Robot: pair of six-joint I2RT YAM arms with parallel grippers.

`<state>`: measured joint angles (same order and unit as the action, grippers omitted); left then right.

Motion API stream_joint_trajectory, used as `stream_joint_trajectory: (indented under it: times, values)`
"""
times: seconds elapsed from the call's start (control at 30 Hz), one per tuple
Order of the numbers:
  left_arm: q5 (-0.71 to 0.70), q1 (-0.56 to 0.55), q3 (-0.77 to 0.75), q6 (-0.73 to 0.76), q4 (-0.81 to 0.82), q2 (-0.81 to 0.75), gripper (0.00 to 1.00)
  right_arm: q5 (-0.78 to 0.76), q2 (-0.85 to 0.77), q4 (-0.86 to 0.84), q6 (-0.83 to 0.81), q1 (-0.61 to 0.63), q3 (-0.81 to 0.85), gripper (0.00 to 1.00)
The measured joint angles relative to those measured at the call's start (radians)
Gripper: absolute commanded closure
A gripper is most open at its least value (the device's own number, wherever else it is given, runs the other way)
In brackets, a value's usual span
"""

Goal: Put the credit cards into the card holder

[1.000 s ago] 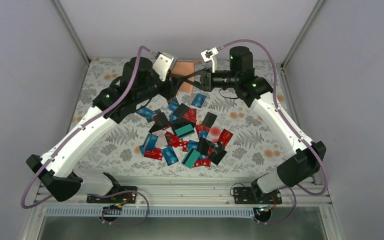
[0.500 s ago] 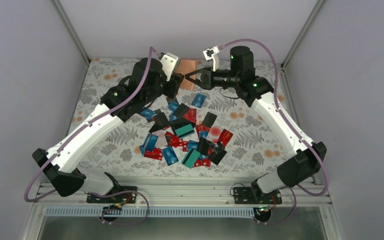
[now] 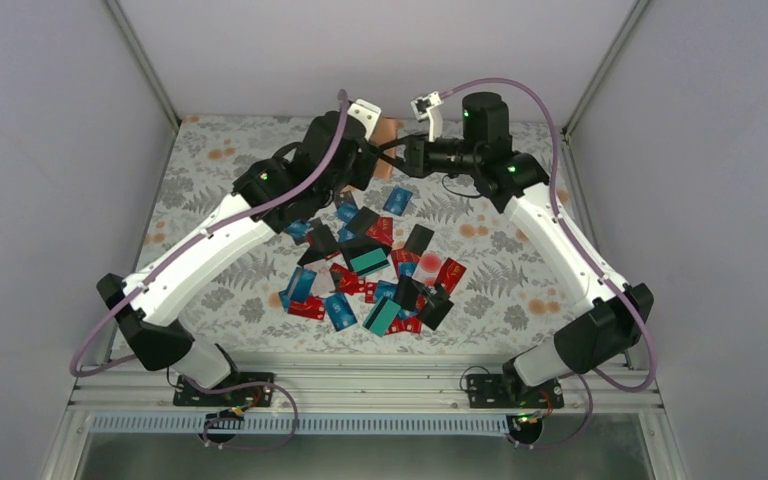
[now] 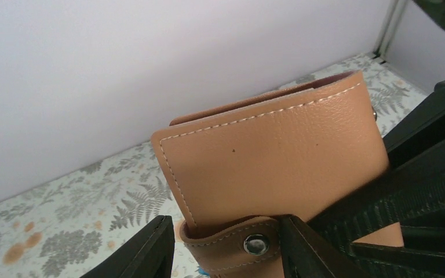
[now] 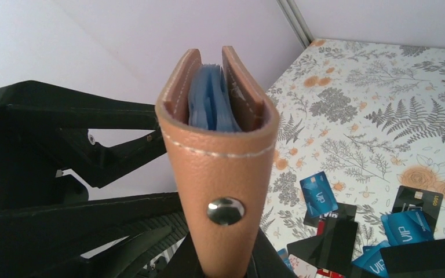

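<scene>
The tan card holder [image 4: 272,150] hangs in the air near the back wall, with my right gripper [image 5: 223,263] shut on its lower end. Bluish plastic sleeves [image 5: 208,101] sit in its open top. Its snap strap [image 4: 255,243] lies between the jaws of my left gripper [image 4: 226,231]. One finger touches the strap and a thin gap shows at the other, so the gripper is open. From above, the holder [image 3: 388,133] is mostly hidden behind my left gripper [image 3: 365,165] and right gripper [image 3: 398,160]. Several loose credit cards [image 3: 370,270] lie heaped mid-table.
The floral tablecloth [image 3: 230,290] covers the table. The back wall [image 3: 380,50] stands just behind the holder, with metal posts in both corners. Blue and black cards [image 5: 318,194] lie under the right wrist.
My left gripper has turned at the holder, and its jaws have narrowed around the strap. The holder has shifted slightly right. My right gripper keeps its grip.
</scene>
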<state>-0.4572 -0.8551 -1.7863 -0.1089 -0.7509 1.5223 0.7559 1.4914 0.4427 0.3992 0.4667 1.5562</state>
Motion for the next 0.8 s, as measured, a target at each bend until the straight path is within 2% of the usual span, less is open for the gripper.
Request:
stream_joint_trajectory:
  times: [0.33, 0.6, 0.8]
  values:
    - [-0.120, -0.029, -0.051, -0.006, -0.044, 0.053, 0.55, -0.020, 0.002, 0.004, 0.000, -0.002, 0.000, 0.96]
    - [-0.138, -0.005, 0.039, -0.030, -0.010, 0.013, 0.54, -0.037, 0.002, 0.018, 0.005, 0.002, -0.001, 0.96]
    - [-0.111, 0.215, 0.175, -0.026, -0.010, -0.023, 0.54, -0.008, -0.012, 0.019, 0.011, 0.004, -0.001, 0.96]
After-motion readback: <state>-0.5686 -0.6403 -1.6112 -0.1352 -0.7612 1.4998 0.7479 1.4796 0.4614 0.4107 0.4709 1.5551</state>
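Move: Just off the left fingertips is the card holder, its middle about 3 cm to the right, 2 cm ahead and 2 cm higher. The right hand already grips it, with its middle some 3 cm left of that hand, 1 cm ahead and 1 cm up. From the left hand, a loose blue card lies on the table roughly 7 cm ahead and 7 cm right, and a black chip card about 7 cm ahead and 6 cm left, both some 38 cm below. Pressing on against the card holder, the left hand creeps under 1 cm forward and nearly 2 cm down, fingers half open and empty. It then comes free and sweeps quickly away, some 10 cm left, sinking to about 6 cm below its start and easing 5 cm forward, while turning nearly 20 degrees counter-clockwise. The right hand keeps its grip and stays almost in place. ##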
